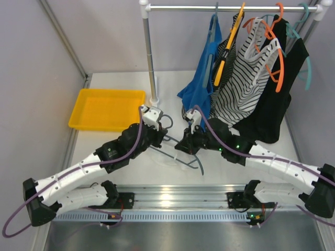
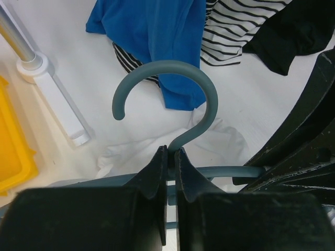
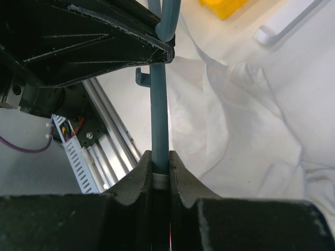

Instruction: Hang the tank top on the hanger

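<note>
The grey-blue hanger (image 1: pixel 200 166) is held low over the table between both arms. My left gripper (image 1: pixel 163 138) is shut on its neck just under the hook (image 2: pixel 207 89), as the left wrist view (image 2: pixel 171 155) shows. My right gripper (image 1: pixel 184 146) is shut on one hanger arm (image 3: pixel 158 115); in the right wrist view (image 3: pixel 159 158) a thin white band sits between the jaws against that arm. The white tank top (image 2: pixel 220 138) lies crumpled on the table under the hanger (image 3: pixel 251 120). It hardly shows against the white table in the top view.
A yellow tray (image 1: pixel 107 109) sits at the back left. The rack's pole (image 1: pixel 151 57) and base (image 2: pixel 63 110) stand behind the grippers. A blue top (image 1: pixel 201 83), a striped top (image 1: pixel 241 89) and a black garment (image 1: pixel 272 104) hang at the right, with orange hangers (image 1: pixel 277 63) and a teal one (image 1: pixel 309 68).
</note>
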You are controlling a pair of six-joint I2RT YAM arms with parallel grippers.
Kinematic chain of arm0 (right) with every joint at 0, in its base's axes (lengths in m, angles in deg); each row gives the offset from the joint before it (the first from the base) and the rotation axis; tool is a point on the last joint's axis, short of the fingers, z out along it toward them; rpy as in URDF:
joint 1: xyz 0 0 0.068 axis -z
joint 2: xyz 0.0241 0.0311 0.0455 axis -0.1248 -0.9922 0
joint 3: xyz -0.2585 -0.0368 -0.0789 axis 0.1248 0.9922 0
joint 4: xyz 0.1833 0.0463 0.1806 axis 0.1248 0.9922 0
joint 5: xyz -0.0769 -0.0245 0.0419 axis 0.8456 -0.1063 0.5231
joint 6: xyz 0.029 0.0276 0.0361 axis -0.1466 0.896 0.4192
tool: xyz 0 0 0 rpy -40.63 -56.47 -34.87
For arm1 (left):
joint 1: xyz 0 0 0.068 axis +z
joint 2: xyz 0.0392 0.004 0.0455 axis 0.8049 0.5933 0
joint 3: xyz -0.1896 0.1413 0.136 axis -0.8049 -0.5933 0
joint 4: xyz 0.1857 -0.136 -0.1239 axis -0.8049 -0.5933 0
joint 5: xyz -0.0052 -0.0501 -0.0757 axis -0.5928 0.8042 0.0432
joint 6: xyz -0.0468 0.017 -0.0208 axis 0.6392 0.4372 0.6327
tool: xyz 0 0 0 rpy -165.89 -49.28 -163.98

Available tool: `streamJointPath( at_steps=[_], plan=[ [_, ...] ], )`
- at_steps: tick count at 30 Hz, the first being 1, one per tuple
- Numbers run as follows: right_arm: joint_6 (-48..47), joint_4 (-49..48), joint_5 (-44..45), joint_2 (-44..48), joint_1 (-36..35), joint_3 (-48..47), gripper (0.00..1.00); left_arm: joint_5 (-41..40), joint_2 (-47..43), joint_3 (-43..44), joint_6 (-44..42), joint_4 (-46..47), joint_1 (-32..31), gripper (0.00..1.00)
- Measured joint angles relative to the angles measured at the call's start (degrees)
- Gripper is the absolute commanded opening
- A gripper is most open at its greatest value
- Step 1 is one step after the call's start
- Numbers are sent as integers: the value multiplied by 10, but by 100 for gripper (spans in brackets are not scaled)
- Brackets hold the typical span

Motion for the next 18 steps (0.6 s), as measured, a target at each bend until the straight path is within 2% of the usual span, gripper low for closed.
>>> streamJointPath(
  at_steps=[1,4,8,18],
  plan=[
    [0,0,10,7,-3,0,0,0,0,5,-2,0,0,18],
    [2,-2,47,31,-17,0,0,-3,-1,20,-3,0,-2,36],
    [4,-2,108,55,-26,0,0,-13,-5,44,-6,-5,-2,48],
    [2,20,202,63,-44,-34,0,-35,-32,113,-8,-41,-2,51]
  ],
)
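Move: Between the left fingertips is the grey hanger's neck, just under its hook; the tank top's middle lies about 5 cm to their right, 2 cm ahead and some 20 cm below. The blue top's hem is about 12 cm ahead and 15 cm right of the left hand, roughly 15 cm lower. From the right hand, which grips the hanger's right shoulder, the neck is about 8 cm left, 4 cm ahead and 3 cm higher. Opening to about half its width, the left hand lets go of the hanger's neck and rises some 9 cm, drifting slightly left at the end. The right hand keeps its pinch on the hanger's shoulder and lifts about 5 cm, also easing forward and right while swinging some 15 degrees clockwise and tipping upward. ##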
